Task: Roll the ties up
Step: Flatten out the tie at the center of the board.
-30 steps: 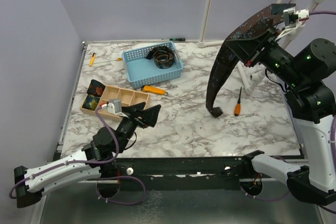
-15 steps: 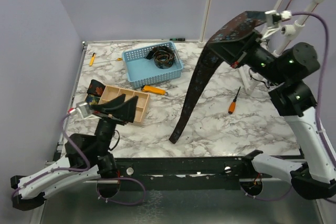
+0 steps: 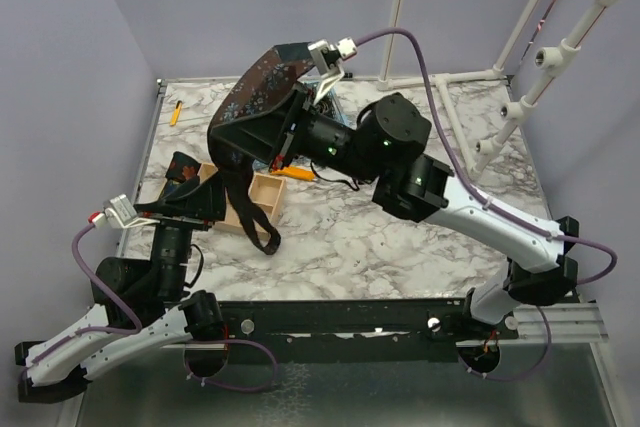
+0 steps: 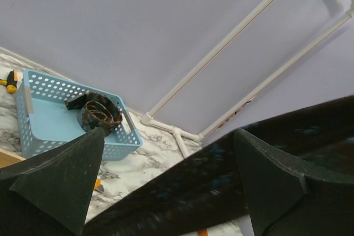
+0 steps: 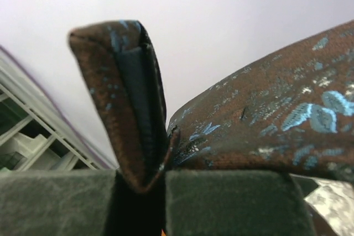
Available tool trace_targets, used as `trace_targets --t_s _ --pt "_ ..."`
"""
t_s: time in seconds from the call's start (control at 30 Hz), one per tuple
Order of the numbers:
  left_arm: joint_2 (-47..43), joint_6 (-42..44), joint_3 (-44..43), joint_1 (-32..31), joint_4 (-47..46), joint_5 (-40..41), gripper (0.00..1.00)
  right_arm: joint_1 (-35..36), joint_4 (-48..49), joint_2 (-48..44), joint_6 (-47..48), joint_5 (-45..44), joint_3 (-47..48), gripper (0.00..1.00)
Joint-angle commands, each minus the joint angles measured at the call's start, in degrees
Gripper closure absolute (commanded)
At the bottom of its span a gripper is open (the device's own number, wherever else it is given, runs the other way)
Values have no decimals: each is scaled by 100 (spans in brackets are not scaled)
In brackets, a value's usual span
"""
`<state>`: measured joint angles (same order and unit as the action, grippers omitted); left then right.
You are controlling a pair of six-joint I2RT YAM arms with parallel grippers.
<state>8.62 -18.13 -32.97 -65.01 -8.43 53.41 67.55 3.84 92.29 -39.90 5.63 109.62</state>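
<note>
A brown tie (image 3: pixel 243 97) with a blue pattern hangs high over the left half of the table. My right gripper (image 3: pixel 232 135) is shut on it near one end. In the right wrist view the folded cloth (image 5: pixel 276 125) is pinched between the pads of that gripper (image 5: pixel 165 192). The tie's free end (image 3: pixel 262 237) dangles in the air above the table beside my left gripper (image 3: pixel 205 202). My left gripper (image 4: pixel 168 134) is open, and the dark strip (image 4: pixel 182 192) crosses between its fingers without touching them. A rolled tie (image 4: pixel 102 115) lies in the blue basket (image 4: pixel 38 114).
A wooden compartment box (image 3: pixel 262 192) sits behind the hanging tie, with dark patterned cloth (image 3: pixel 180 167) at its left end. An orange-handled tool (image 3: pixel 296 173) lies beside the box, a yellow one (image 3: pixel 175 112) at the far left. A white pipe rack (image 3: pixel 540 57) stands at the right.
My right arm has swung from the rack on the right across to the left with the tie. My left gripper has drawn back left and tilted up under the tie.
</note>
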Motion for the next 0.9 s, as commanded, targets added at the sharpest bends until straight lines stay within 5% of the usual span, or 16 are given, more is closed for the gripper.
trace_targets --t_s 0.0,0.23,0.4,0.63,0.8,0.87 --pt "-73 -14 -94 -16 317 343 1 188 750 -959 108 -1505 -439 100" --pt "-45 -243 47 -21 452 418 1 -260 -132 -3445 461 -5308 -3627 100" --pt "405 -649 396 -20 459 254 1 -938 -2227 -5034 -436 -6844 -5615 100" --pt "1326 -1622 982 -20 332 -322 1 -1007 -5397 -6113 -2842 -7743 -6740 100" --pt "1646 -2265 1392 -16 415 -718 1 -1007 -7536 -6019 -5082 -7878 -7024 100" --pt "1715 -2550 1407 -20 666 -935 1 -1026 -7645 -5875 -5315 -7849 -7019 100"
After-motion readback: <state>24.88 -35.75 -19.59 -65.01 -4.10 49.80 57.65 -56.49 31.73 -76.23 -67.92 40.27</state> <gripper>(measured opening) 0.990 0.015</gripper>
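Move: The right hand, high up and pinching one end of the tie, has the bare front middle of the board, where the tie is to lie, about 28 cm to its right, level fore and aft and some 56 cm below. Down on the board, the compartment tray is roughly 23 cm ahead and 10 cm left, the orange cutter 31 cm ahead and 7 cm right. From the empty left hand that front-middle spot lies about 30 cm right, 3 cm back and 37 cm below. Still pinching the tie's end, the right hand sweeps fast to the right, some 43 cm, across above the board's front middle and beyond it, drawing the tie along and sinking about 35 cm on the way. It swings forward, then eases back slightly, while turning nearly 90 degrees clockwise and tipping down. The open left hand later sinks about 15 cm and shifts 9 cm right. ##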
